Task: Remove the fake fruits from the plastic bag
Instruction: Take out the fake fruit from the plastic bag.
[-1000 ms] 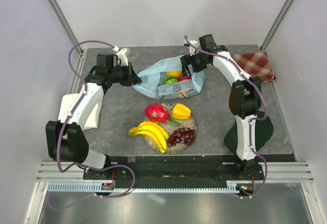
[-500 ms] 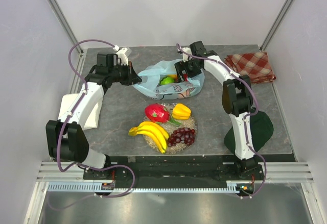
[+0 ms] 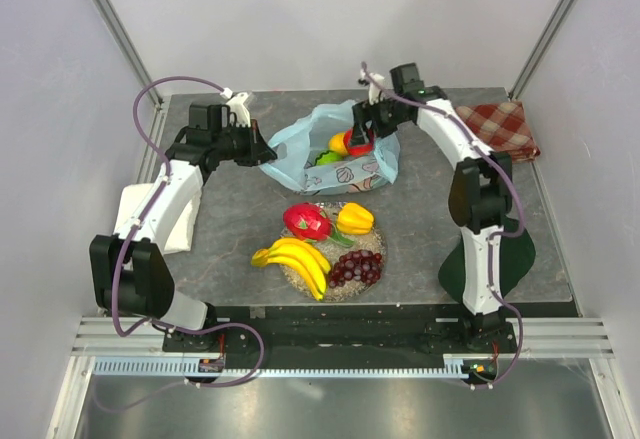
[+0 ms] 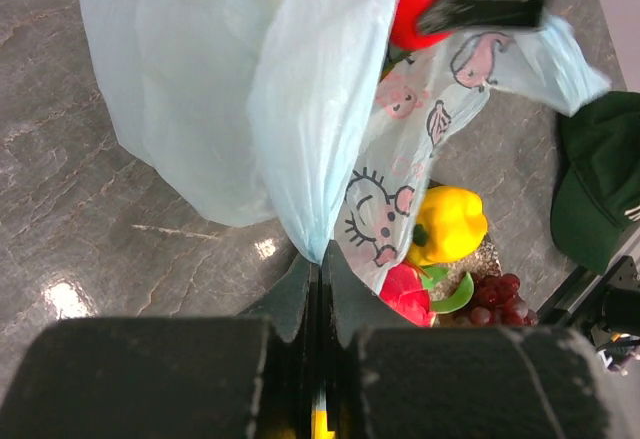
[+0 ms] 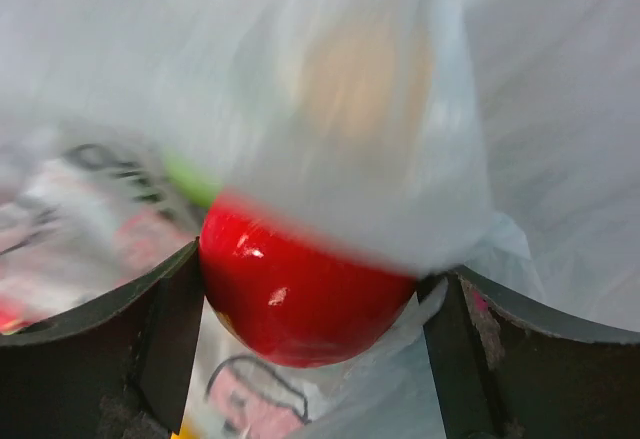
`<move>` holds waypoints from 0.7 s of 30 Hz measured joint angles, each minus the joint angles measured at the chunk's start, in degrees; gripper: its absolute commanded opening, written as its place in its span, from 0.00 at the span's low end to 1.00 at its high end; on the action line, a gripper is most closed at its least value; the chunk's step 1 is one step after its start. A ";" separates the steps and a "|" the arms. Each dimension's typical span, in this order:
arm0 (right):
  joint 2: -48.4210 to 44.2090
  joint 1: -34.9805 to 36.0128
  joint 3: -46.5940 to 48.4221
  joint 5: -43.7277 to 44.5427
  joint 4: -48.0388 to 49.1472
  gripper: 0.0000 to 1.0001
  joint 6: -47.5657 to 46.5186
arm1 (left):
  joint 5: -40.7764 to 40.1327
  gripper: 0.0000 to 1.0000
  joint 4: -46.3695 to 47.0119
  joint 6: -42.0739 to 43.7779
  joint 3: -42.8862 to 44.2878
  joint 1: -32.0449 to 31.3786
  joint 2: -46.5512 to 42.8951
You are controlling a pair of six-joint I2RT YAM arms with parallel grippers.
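Note:
The light blue plastic bag (image 3: 350, 166) lies at the back middle of the table. My left gripper (image 3: 256, 148) is shut on its left edge, and the film is pinched between the jaws (image 4: 320, 259). Inside the bag's mouth, my right gripper (image 3: 361, 139) is shut on a red apple (image 5: 300, 304); the left finger touches it and bag film lies at the right finger. A yellow-orange fruit and a green one remain in the bag (image 5: 500, 109). Bananas (image 3: 295, 259), dragon fruit (image 3: 307, 221), a yellow pepper (image 3: 355, 219) and grapes (image 3: 357, 267) rest on a round mat (image 3: 375, 243).
A red checkered cloth (image 3: 500, 127) lies at the back right corner. A dark green cap (image 3: 512, 254) sits by the right arm's base. White walls and frame posts close in the table on three sides.
My right gripper dipped into the bag, closed around the red apple and has risen slightly with it. The left gripper has stayed put, holding the bag.

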 measured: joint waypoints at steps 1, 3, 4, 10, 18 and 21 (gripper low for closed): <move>-1.57 -0.85 0.00 -2.80 -0.02 0.65 0.50 | -0.04 0.02 0.00 -0.02 0.04 0.00 0.00; -4.26 -2.56 0.00 -7.85 0.15 0.65 1.81 | -0.09 0.02 0.00 -0.02 0.09 0.00 0.11; -5.57 -3.61 0.00 -10.60 0.26 0.65 2.89 | -0.11 0.02 -0.02 -0.02 0.20 0.00 0.22; -8.59 -8.41 -3.15 -25.55 4.52 0.67 11.65 | -0.63 0.02 -0.02 -0.04 1.07 0.02 0.68; -8.70 -9.79 -19.19 -40.37 42.49 0.68 52.19 | -1.53 0.02 0.22 -0.02 1.95 0.13 1.40; -7.78 -9.79 -20.79 -42.60 55.74 0.65 64.37 | -1.55 0.02 0.24 0.00 1.99 0.13 1.51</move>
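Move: The apple is already pinched in the right gripper, low inside the bag. The plate it is to go to has its middle some 23 cm back and 6 cm left of that hand, 8 cm lower. The yellow pepper on the plate is about 17 cm back and 1 cm left; in the bag, the mango is about 5 cm left and 1 cm ahead, and the green fruit 8 cm left and 2 cm back. From the left hand, the plate is roughly 12 cm back, 14 cm right. Bring the right gripper quickly up about 13 cm, lifting the apple out through the bag's mouth with the grip unchanged, and ease back slightly. As it rises, swing the fingers up by some 55 degrees, from pointing down and left to nearly level, pointing left. Keep the left fingers shut on the bag's edge, holding it open with only a slight forward drift. ##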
